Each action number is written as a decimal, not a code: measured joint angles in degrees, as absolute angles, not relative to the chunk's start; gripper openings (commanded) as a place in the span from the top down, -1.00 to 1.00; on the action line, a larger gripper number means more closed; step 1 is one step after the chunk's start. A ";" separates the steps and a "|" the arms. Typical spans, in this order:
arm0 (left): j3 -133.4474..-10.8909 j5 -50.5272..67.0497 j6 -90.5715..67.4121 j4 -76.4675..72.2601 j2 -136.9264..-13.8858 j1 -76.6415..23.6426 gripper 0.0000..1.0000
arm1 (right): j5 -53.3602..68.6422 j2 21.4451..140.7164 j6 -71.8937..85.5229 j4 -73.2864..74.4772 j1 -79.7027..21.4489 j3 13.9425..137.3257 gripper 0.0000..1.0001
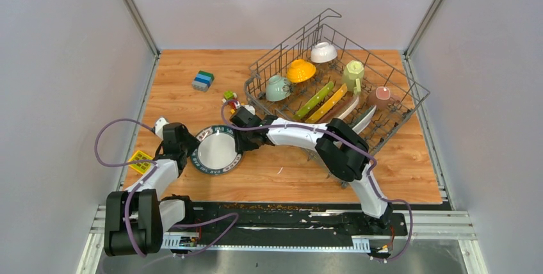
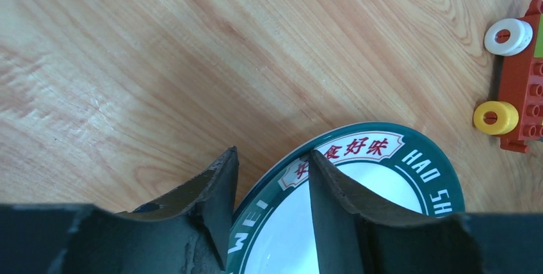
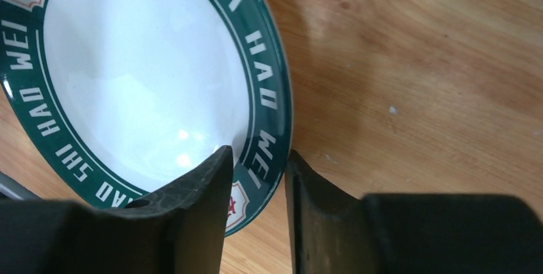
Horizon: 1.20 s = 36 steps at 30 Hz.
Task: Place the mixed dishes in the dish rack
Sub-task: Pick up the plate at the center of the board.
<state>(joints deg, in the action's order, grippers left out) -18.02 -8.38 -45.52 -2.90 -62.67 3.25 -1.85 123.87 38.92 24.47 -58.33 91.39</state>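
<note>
A white plate point(image 1: 216, 150) with a dark-green lettered rim lies flat on the wooden table, left of the dish rack point(image 1: 410, 85). My left gripper point(image 1: 192, 149) stands over its left rim. In the left wrist view the left gripper point(image 2: 272, 155) is open, one finger on bare wood and one over the plate point(image 2: 410, 165). My right gripper point(image 1: 235, 138) reaches in from the right. In the right wrist view the right gripper point(image 3: 259, 152) is narrowly open astride the rim of the plate point(image 3: 141, 75). The rack holds bowls, mugs and upright plates.
Toy blocks lie on the table: a blue-green stack point(image 1: 203, 80), a small mixed one point(image 1: 229, 99) just behind the plate, and a yellow one point(image 1: 140, 161) at the left edge. A red block with white and yellow rings point(image 2: 512, 88) sits close to the plate.
</note>
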 measured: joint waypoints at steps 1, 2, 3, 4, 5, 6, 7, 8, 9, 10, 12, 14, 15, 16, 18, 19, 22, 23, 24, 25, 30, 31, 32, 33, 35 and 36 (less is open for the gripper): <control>-18.02 -8.40 -45.08 -3.01 -62.78 3.29 0.04 | -2.00 123.72 39.33 24.45 -58.11 90.96 0.44; -17.96 -8.29 -44.86 -3.11 -62.92 3.40 0.05 | -2.02 123.50 39.64 24.16 -57.91 90.56 0.54; -17.91 -8.12 -44.62 -3.25 -62.92 3.42 0.07 | -2.11 123.31 40.21 23.79 -57.78 90.06 0.63; -17.87 -7.99 -44.40 -3.33 -62.94 3.46 0.07 | -2.22 122.87 41.15 23.22 -57.65 89.38 0.70; -17.78 -7.86 -44.27 -3.51 -62.92 3.49 0.08 | -2.50 122.41 41.85 22.72 -57.49 88.82 0.71; -17.67 -7.73 -44.14 -3.68 -62.92 3.51 0.07 | -2.85 121.84 42.76 22.04 -57.30 88.16 0.73; -17.61 -7.60 -43.97 -3.84 -62.92 3.53 0.08 | -2.68 121.23 43.13 21.58 -57.12 87.61 0.77; -17.61 -7.44 -43.77 -3.97 -62.92 3.53 0.07 | -2.52 120.46 43.53 20.95 -57.12 86.76 0.80; -17.56 -7.31 -43.55 -4.08 -62.92 3.53 0.07 | -2.46 119.77 43.75 20.49 -57.21 86.02 0.82; -17.52 -7.03 -43.48 -4.12 -62.92 3.53 0.06 | -2.59 118.89 43.83 19.92 -57.45 85.01 0.82; -17.52 -6.17 -43.42 -4.16 -62.92 3.53 0.06 | -3.81 117.14 44.27 19.11 -57.67 83.74 0.85; -17.50 -5.23 -43.35 -4.29 -62.89 3.51 0.06 | -3.31 115.42 44.27 18.39 -57.71 82.28 0.84; -17.39 -4.84 -43.29 -4.51 -62.87 3.51 0.06 | -3.11 114.63 44.31 18.06 -57.95 81.49 0.81; -17.21 -4.32 -43.27 -4.86 -62.83 3.51 0.07 | -3.46 114.08 44.40 17.80 -58.13 81.12 0.80; -16.88 -3.49 -43.11 -5.45 -62.72 3.51 0.13 | -3.66 112.73 44.56 16.75 -58.13 80.49 0.78; -16.73 -3.11 -43.07 -5.76 -62.67 3.51 0.16 | -3.68 112.25 44.62 16.38 -58.04 80.40 0.72; -15.86 -2.20 -43.05 -7.16 -62.54 3.53 0.29 | -4.01 110.87 45.39 14.79 -57.84 80.38 0.62; -15.51 -1.67 -43.09 -7.62 -62.48 3.53 0.30 | -4.03 110.50 45.65 14.09 -57.82 80.31 0.60; -15.07 -0.99 -43.16 -8.40 -62.46 3.53 0.33 | -4.01 110.24 46.04 13.26 -57.82 80.25 0.58; -14.66 -0.30 -43.31 -9.13 -62.46 3.53 0.34 | -4.01 110.15 46.39 12.51 -57.82 80.23 0.57; -13.54 2.48 -43.64 -11.14 -62.46 3.51 0.38 | -3.95 110.15 47.57 10.11 -57.82 80.18 0.66; -13.47 2.94 -43.66 -11.25 -62.46 3.51 0.38 | -3.95 110.15 47.77 9.87 -57.82 80.18 0.70; -13.43 3.16 -43.66 -11.35 -62.46 3.51 0.38 | -4.10 110.13 48.01 9.69 -57.82 80.18 0.76; -13.43 3.20 -43.66 -11.42 -62.46 3.51 0.34 | -4.49 110.15 48.12 9.67 -57.82 80.16 0.94; -13.43 3.46 -43.59 -11.40 -62.28 3.51 0.22 | -5.80 110.13 47.77 10.20 -57.76 79.77 1.00; -13.43 3.81 -43.59 -11.38 -62.02 3.51 0.18 | -7.16 110.13 47.31 11.05 -57.76 79.29 1.00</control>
<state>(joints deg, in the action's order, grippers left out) -13.43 3.81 -43.59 -11.38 -62.02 3.51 -7.16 110.13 47.31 11.05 -57.76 79.29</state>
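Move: The plate lies flat, its middle about 8 cm left and 1 cm back of the right gripper, and some 7 cm right and 3 cm back of the left one; both hands straddle its rim roughly 1 cm above that level. From the right gripper, the toy car is about 14 cm ahead and 3 cm left, the mint bowl 19 cm ahead and 12 cm right. The yellow crate stands some 18 cm left and 7 cm back of the left gripper. Close the right fingers on the plate's right rim and raise that edge about 8 cm, rolling and turning the wrist some 20 degrees, then ease down a centimetre while the fingers pinch tighter. Keep the left gripper low around the left rim, narrowing its fingers and following about 3.5 cm to the right as the wrist turns clockwise. ##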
